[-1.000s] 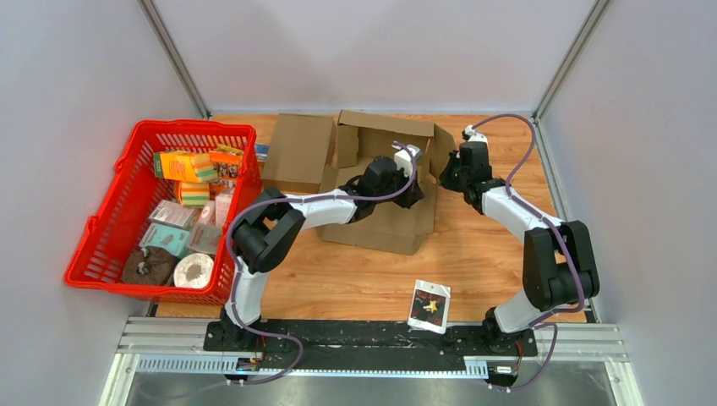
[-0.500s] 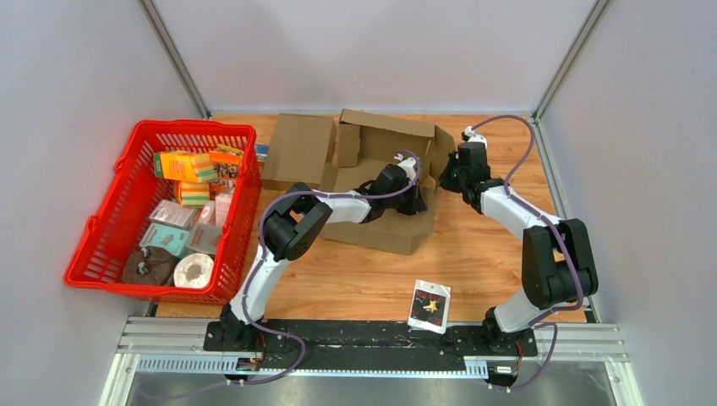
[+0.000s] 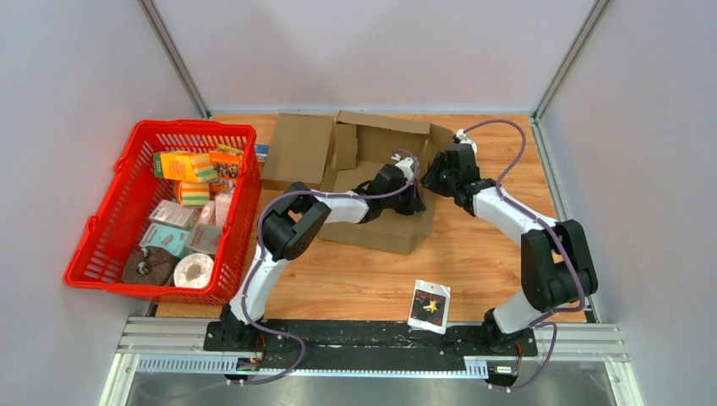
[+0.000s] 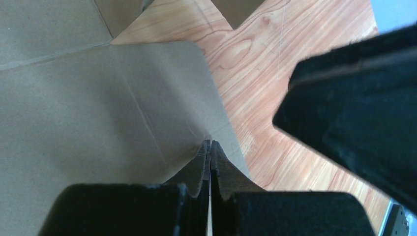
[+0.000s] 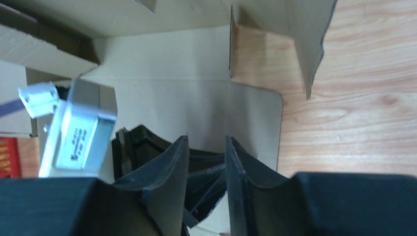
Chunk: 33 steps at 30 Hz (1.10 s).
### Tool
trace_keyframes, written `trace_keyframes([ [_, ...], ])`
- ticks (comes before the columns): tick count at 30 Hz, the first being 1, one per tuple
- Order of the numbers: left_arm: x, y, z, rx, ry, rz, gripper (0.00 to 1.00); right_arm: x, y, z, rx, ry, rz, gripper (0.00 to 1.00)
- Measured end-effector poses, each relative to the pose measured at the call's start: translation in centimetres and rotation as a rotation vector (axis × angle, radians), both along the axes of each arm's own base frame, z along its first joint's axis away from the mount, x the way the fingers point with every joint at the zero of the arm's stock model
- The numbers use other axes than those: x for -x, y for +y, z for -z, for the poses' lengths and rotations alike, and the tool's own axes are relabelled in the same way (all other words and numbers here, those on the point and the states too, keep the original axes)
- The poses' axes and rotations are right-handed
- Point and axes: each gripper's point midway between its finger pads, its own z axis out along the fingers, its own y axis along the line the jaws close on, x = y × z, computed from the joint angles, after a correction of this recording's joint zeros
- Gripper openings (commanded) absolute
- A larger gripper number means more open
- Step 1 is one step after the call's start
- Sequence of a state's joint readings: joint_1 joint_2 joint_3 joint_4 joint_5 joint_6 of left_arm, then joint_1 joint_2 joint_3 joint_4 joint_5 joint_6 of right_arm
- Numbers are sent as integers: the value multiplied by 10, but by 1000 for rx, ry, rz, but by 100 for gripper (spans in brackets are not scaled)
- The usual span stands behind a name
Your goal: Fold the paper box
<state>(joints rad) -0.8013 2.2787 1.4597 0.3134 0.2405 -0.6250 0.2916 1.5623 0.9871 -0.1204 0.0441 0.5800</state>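
The paper box is brown cardboard, standing open at the back middle of the table with its flaps spread. My left gripper is shut with nothing between its fingers, and its tips press on the box's near flap close to that flap's corner. My right gripper hangs just above and to the right of it, by the box's right flap. It is open and holds nothing. In the gap between its fingers I see the left gripper below it.
A red basket full of packaged goods stands at the left. A small printed packet lies near the front edge. Another flat cardboard panel lies left of the box. The left wrist's white camera housing sits close beside my right fingers.
My right gripper has opened and shifted left toward the box and the left gripper. The left arm's elbow swung right earlier, while its gripper came down shut onto the near flap.
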Motion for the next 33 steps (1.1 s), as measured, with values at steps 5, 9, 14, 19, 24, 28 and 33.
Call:
trace_keyframes([
  [5, -1, 5, 0, 1, 5, 2, 0, 12, -4, -7, -43, 11, -33, 52],
  [9, -1, 6, 0, 1, 6, 2, 0, 21, -53, -48, -57, -87, 40, 53],
  [14, -1, 6, 0, 2, 7, 2, 0, 7, -124, -67, 28, -155, 156, 60],
  [19, -1, 6, 0, 4, 8, 5, 0, -47, -123, -29, 149, -53, -12, 62],
  [24, -1, 6, 0, 5, 10, 6, 0, -54, -97, 8, 187, -24, -270, 63],
  [28, -1, 7, 0, 6, 12, 9, 0, -51, -68, 8, 204, -84, -456, 64],
  [33, -1, 7, 0, 7, 13, 11, 0, -56, -33, -2, 212, -186, -616, 65],
])
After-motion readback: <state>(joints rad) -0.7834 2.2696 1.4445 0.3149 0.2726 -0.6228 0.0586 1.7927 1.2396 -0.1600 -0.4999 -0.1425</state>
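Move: The upright end tab at the far wall's right end stands about 7 cm ahead of the right hand and 4 cm to its right, its middle some 3 cm lower. From that hand, the far wall's middle is roughly 13 cm ahead and 10 cm left, 3 cm lower; the flat right side panel lies 3 cm back, level sideways and 8 cm below. That panel is right under the left fingertips; the tab is some 13 cm ahead, 5 cm right and 4 cm above them. The right hand, already clear of the cardboard, swings out to its right by about 12 cm while arching up some 7 cm, then goes forward and down around the outside of the end tab and comes back left about 9 cm with its left finger against the tab's outer face, the fingers spreading and the wrist turning some 35 degrees counter-clockwise. The closed left fingertips stay put on the right side panel, still holding it to the table. ##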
